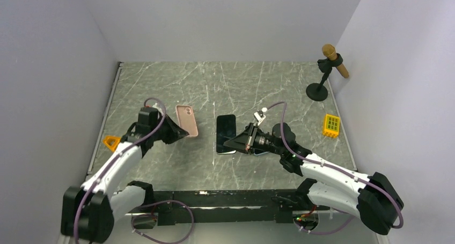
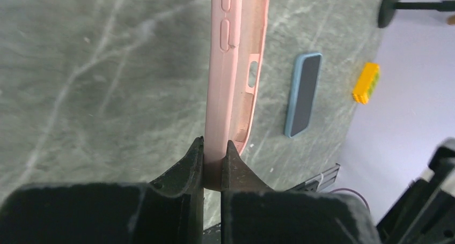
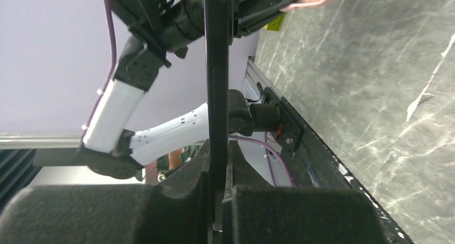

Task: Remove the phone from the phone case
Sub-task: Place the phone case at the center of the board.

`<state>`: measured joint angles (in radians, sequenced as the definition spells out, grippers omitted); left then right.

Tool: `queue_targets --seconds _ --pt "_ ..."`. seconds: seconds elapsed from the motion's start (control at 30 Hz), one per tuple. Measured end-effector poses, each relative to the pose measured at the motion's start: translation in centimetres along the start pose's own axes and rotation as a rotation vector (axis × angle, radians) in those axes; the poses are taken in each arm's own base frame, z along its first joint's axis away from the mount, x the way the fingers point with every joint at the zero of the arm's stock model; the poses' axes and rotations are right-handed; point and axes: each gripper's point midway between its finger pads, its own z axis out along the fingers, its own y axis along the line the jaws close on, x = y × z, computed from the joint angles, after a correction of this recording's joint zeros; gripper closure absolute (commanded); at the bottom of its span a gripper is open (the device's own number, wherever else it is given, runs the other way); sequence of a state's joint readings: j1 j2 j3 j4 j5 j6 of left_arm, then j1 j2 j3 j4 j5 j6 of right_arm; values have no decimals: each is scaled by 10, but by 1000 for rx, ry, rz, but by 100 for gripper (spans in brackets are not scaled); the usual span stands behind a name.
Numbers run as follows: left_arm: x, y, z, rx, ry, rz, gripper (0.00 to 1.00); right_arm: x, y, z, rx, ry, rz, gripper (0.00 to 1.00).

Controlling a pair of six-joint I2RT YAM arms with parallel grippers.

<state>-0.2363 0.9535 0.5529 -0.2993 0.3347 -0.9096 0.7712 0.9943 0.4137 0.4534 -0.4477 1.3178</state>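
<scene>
The pink phone case [image 2: 228, 67] is empty, its inside and camera hole showing. My left gripper [image 2: 214, 147] is shut on its near side wall. From above, the case [image 1: 186, 120] sits left of centre at my left gripper [image 1: 174, 132]. The phone [image 3: 217, 67] is a thin black slab seen edge-on, and my right gripper [image 3: 217, 166] is shut on its end. In the top view my right gripper [image 1: 230, 142] points left at mid-table, with a dark phone face [image 1: 226, 127] at its fingertips. Phone and case are apart, with a gap of table between them.
A phone with a pale blue rim [image 2: 303, 94] lies flat on the marble table, right of the case. A yellow brick [image 1: 331, 125] sits near the right wall. A black stand with a wooden microphone [image 1: 322, 78] is at the back right, and a small orange piece [image 1: 111, 142] at the left edge.
</scene>
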Motion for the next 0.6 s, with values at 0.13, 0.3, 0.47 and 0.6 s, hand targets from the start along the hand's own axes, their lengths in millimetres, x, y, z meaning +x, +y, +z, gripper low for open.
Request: queue_targets --seconds 0.13,0.3,0.47,0.6 --pt "-36 10 19 -89 34 7 100 -10 -6 -9 25 -37 -9 100" --pt "-123 -9 53 -76 36 64 100 -25 -14 -16 42 -85 -15 100" --pt "-218 -6 97 -100 36 148 35 -28 -26 -20 71 -86 3 100" --pt "-261 25 121 -207 48 190 3 -28 -31 -21 93 -82 -5 100"
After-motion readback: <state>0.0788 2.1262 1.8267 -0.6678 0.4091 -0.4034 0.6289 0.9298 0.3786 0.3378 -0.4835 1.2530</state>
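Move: My left hand still pinches the phone case above the table. The far left part of the board, where it is being carried, lies about 34 cm ahead, 7 cm left and 12 cm below. The blue phone lies some 29 cm right and about level fore and aft, the orange frame about 31 cm left and 2 cm back. From my right hand, holding the freed phone, that far spot is roughly 42 cm ahead, 25 cm left and 22 cm down. I swing my left hand quickly forward over the board, about 27 cm and some 10 cm to the left, nearly level, with the wrist rolling about 15 degrees left side up. Only near the end of the sweep do its fingers spread wide and let go of the case, still travelling. My right hand keeps its grip on the phone and eases about 3 cm right, with a little forward and down. ##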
